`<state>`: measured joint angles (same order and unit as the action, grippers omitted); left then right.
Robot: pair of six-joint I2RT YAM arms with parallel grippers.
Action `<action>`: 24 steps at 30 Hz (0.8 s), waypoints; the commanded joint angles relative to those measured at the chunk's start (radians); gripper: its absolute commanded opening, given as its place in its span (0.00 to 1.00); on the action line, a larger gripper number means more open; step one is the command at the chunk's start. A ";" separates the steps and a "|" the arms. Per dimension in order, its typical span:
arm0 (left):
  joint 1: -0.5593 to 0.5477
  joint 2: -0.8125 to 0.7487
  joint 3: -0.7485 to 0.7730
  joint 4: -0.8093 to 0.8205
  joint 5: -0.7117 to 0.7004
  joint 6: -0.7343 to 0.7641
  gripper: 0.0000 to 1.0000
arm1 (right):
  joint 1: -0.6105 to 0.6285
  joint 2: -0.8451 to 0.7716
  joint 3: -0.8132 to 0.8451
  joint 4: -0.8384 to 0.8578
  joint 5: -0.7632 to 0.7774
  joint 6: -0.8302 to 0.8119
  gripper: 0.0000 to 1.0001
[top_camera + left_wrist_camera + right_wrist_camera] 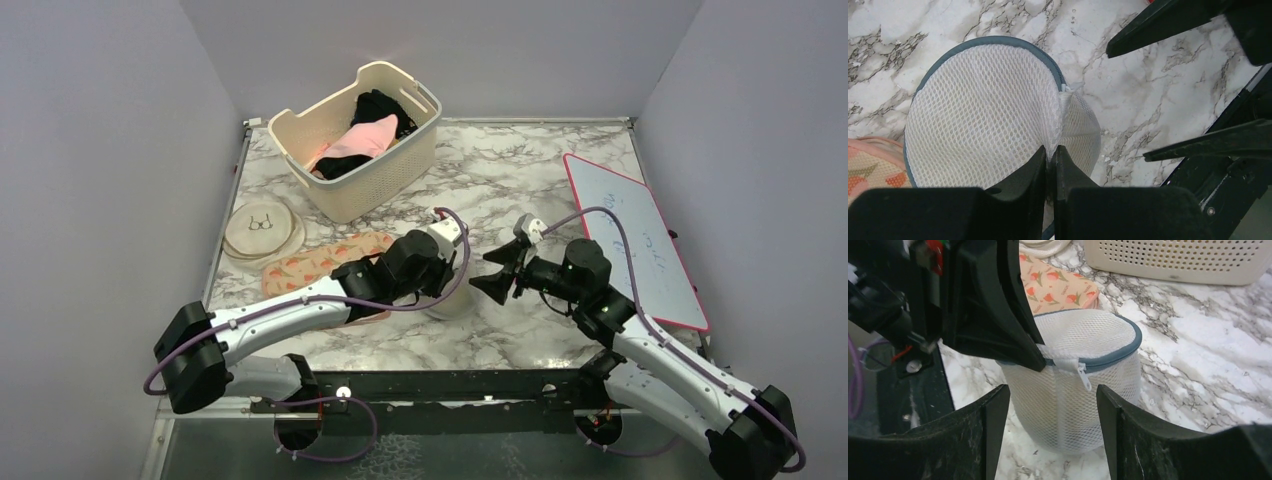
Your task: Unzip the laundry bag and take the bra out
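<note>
The laundry bag (1098, 337) stands upright on the marble, a white mesh drum with a blue-grey zip rim. Its white zip pull (1082, 375) hangs at the front of the rim. From above, my left gripper (1050, 151) is shut on a pinched fold of the bag's (983, 110) top mesh. My right gripper (1053, 407) is open, level with the bag's side just right of it, jaws apart and touching nothing. In the top view the left gripper (452, 282) covers most of the bag (450, 306) and the right gripper (492, 275) faces it. The bra is hidden.
A cream basket (385, 185) holding pink and black clothes stands at the back. A flat peach patterned pouch (315, 263) and a cream disc (262, 230) lie to the left. A whiteboard with a red edge (630, 235) lies to the right.
</note>
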<state>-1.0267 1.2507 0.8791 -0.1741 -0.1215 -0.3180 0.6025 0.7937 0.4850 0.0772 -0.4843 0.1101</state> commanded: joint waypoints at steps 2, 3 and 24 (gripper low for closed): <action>0.002 -0.061 -0.040 0.075 0.060 0.012 0.00 | 0.005 -0.023 -0.126 0.249 0.001 -0.159 0.63; 0.002 -0.066 -0.043 0.074 0.058 0.015 0.00 | 0.005 -0.027 -0.130 0.246 0.026 -0.177 0.63; 0.002 -0.091 -0.065 0.074 0.095 0.025 0.00 | 0.005 0.140 -0.168 0.451 -0.125 -0.361 0.34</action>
<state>-1.0267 1.1801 0.8200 -0.1356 -0.0689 -0.2924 0.6025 0.9115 0.3004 0.4530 -0.5663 -0.2169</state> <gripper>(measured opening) 0.010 0.385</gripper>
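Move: The white zipper pull of the laundry bag lies roughly 3 cm ahead of my open right hand, 4 cm to its left and 4 cm below it. The middle of the bag is about 9 cm left, 1 cm ahead and 9 cm lower; the strawberry bag lies flat some 33 cm left, 5 cm ahead and 18 cm down. From my left hand, which already grips the bag's rim, the pull is about 3 cm ahead, 5 cm right and 2 cm below. I drop my right hand about 4 cm, with a small hitch upward on the way, and ease it 1 cm forward and slightly left to the zipper pull. As it sinks I roll the wrist some 20 degrees, its forward side rising, and narrow the fingers by over a third around the pull. My left hand keeps its pinch on the rim, drifting back about 1 cm. ##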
